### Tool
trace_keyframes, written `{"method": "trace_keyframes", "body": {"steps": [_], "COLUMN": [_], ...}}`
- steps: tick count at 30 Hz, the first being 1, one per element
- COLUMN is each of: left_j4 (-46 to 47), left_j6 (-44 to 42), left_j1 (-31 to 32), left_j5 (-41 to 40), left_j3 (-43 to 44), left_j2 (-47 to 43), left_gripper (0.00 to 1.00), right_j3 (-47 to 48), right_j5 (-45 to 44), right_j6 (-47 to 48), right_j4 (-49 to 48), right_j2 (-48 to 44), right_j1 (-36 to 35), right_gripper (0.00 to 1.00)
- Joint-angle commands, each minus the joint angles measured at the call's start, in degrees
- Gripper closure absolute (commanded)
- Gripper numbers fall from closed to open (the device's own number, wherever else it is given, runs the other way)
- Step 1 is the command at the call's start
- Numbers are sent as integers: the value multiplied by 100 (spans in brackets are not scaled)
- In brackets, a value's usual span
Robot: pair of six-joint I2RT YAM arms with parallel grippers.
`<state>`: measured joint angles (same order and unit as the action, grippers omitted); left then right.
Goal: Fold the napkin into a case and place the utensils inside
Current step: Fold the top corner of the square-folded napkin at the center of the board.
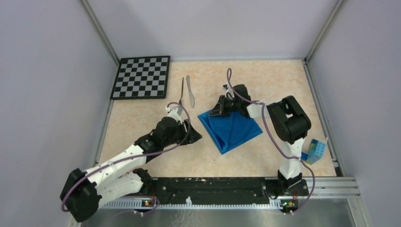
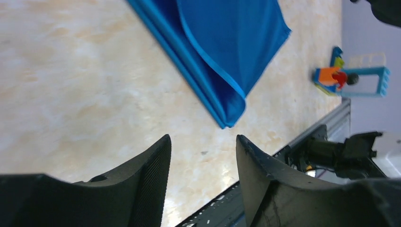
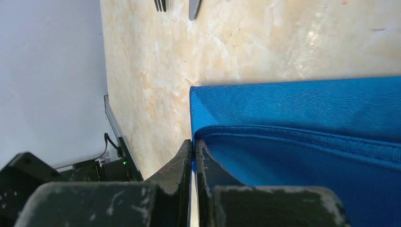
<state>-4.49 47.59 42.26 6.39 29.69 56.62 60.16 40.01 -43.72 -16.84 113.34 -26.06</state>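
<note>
The bright blue napkin lies folded into a layered, roughly square shape on the middle of the table. My right gripper sits at its far left corner; in the right wrist view the right gripper is shut, pinching a sliver of the napkin's upper edge. My left gripper hovers just left of the napkin, open and holding nothing. In the left wrist view the left gripper shows bare table between its fingers, with the napkin's pointed near corner just beyond. The dark fork and pale knife lie side by side behind it.
A black-and-white checkerboard lies at the back left. Coloured toy blocks stand at the right edge near the right arm's base. A black rail runs along the near edge, and walls enclose the other three sides.
</note>
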Motion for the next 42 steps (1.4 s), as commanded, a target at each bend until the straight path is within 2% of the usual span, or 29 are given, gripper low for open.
{"method": "trace_keyframes", "body": {"steps": [1,6,28,29,32,34,35,39,42], "left_j4": [-985,-1224,-1005,-981,-865,-721,-633,3,166], "left_j6": [-61,-226,-324,-319,-293,-302,-310,-333,-453], "left_j1": [-425,-780,-906,-905,-908,-940,-963,-1104,-1143], "left_j5": [-476,-246,96,111,154,214,268,805,1002], "left_j3": [-148,-123,-191,-203,-211,-154,-99,272,849], "left_j2": [-603,-845,-687,-675,-604,-480,-380,397,1323], "left_gripper": [40,40,40,40,39,37,36,35,44], "right_j3": [317,515,1043,1055,1044,1074,1104,944,594], "right_j5": [-82,-147,-197,-180,73,251,288,421,537], "right_j6": [-97,-93,-135,-136,-255,-312,-257,-45,56], "right_j4": [-289,-251,-190,-188,-325,-310,-188,132,194], "right_j2": [227,455,945,957,860,616,461,-371,-809], "right_j1": [-217,-321,-502,-509,-522,-494,-470,-148,309], "right_gripper": [100,100,100,98,81,66,62,53,53]}}
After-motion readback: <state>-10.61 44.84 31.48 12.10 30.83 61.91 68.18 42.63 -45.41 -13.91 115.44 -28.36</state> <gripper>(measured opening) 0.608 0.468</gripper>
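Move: The right hand still pinches the corner of the napkin's folded-over flap; the left corner of the layer beneath, where it is being taken, lies about 6 cm to its left, level with it fore and aft, and some 4 cm below. The knife's middle is roughly 13 cm ahead and 10 cm left, the fork's about 12 cm ahead and 15 cm left, while the napkin's near corner is around 19 cm back and 5 cm right. From the left hand that left corner lies some 12 cm ahead, 1 cm right and 11 cm below. Leftward about 4 cm and down some 3 cm, edging slightly forward and easing off, the right hand carries the pinched flap corner to the napkin's left corner, opens its fingers there to let go, then lifts quickly by about 6 cm. The open left hand first draws left, away from the napkin, then sinks and starts back right and forward. ##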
